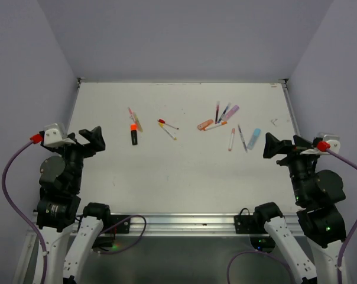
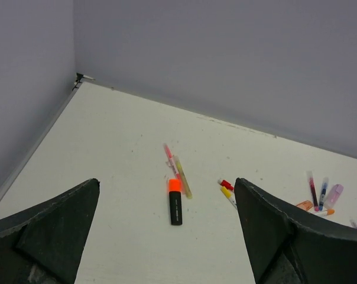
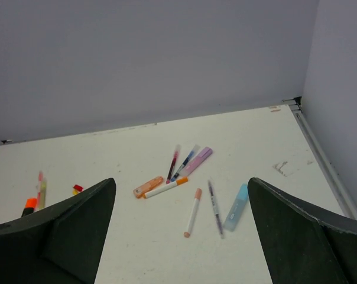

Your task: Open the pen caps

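Observation:
All the pens lie capped on the white table [image 1: 184,177]. On the left are a black highlighter with an orange cap [image 1: 133,134] [image 2: 175,202], a pink and a yellow pen [image 1: 134,118], and two thin pens with a red and a yellow cap [image 1: 168,127]. On the right lie an orange highlighter [image 3: 148,187], an orange-capped white pen [image 3: 166,187], a dark red and a blue pen [image 3: 181,163], a purple highlighter [image 3: 197,160], a peach-capped pen [image 3: 192,212], a purple pen [image 3: 214,207] and a light blue highlighter [image 3: 236,206]. My left gripper [image 1: 92,139] and right gripper [image 1: 272,146] hover open and empty, short of the pens.
Grey walls [image 1: 184,41] close the table at the back and both sides. A metal rail [image 1: 184,223] runs along the near edge by the arm bases. A small scuff mark [image 3: 282,168] sits near the right edge.

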You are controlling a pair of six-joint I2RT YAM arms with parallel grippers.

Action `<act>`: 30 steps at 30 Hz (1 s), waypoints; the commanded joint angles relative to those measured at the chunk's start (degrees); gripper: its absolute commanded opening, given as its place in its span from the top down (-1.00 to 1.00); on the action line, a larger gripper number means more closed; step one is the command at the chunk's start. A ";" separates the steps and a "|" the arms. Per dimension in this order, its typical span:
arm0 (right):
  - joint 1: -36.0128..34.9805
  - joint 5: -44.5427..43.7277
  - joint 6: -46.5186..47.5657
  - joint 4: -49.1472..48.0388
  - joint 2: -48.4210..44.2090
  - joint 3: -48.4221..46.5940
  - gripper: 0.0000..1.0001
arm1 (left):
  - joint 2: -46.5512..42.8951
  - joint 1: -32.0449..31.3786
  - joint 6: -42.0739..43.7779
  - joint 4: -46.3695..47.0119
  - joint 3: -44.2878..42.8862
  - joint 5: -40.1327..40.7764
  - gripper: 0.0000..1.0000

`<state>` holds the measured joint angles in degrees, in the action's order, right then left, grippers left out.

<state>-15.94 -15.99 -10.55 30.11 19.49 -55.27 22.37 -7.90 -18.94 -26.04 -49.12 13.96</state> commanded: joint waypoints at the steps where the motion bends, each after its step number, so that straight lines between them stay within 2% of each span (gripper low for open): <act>1: 0.30 -1.93 -1.93 0.30 -0.24 0.33 -0.97 | 0.83 -0.27 -0.84 -1.73 -1.77 -1.03 -1.00; 9: 0.21 -5.36 -8.70 1.09 4.85 1.74 -0.97 | 4.25 -0.27 -0.75 1.07 1.30 -3.41 -1.00; 13: 0.30 -12.04 -18.16 4.07 12.66 1.57 -0.97 | 7.06 -0.27 -0.66 3.10 2.97 -6.91 -1.00; 20: 0.47 -17.31 -27.23 6.72 34.70 0.25 -0.96 | 10.41 -0.27 -2.50 7.57 8.51 -12.90 -1.00; 21: 0.48 -18.37 -28.12 6.89 37.00 0.16 -0.85 | 10.59 -0.27 -2.59 8.02 9.82 -13.34 -1.00; 24: 1.44 -21.10 -30.50 6.11 44.55 -0.71 -0.77 | 10.94 -0.27 -2.16 9.95 12.46 -13.52 -1.00; 26: 3.36 -19.61 -30.76 5.58 50.26 -2.21 -0.68 | 11.38 -0.36 -1.81 10.40 13.52 -13.25 -1.00; 30: 7.59 -14.70 -30.85 2.17 55.91 -2.57 -0.53 | 11.82 -0.27 -1.45 10.40 13.88 -13.60 -1.00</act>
<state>-11.20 -31.48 -38.52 35.57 73.49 -55.48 34.20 -7.90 -20.47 -19.59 -35.44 1.85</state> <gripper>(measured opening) 0.779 0.997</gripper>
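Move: Below the right hand by some 37 cm lies the blue highlighter, about 24 cm ahead and 5 cm to the right; the purple pen stands 6 cm left of it, level with it, and the salmon-capped marker 12 cm left of it and 1 cm nearer. From the left hand, the black highlighter is roughly 23 cm ahead, 10 cm right and 33 cm below, with the yellow-green pen 8 cm beyond it and 2 cm farther right. Swooping down about 24 cm and forward 13 cm, the right hand closes on the blue highlighter's near end, tipping some 50 degrees downward while turning clockwise to line up with its length; its wide-open fingers narrow by about a fifth. The left hand, still open, sinks 13 cm, easing forward and right towards the black highlighter and tipping gently down. Neither touches anything. ##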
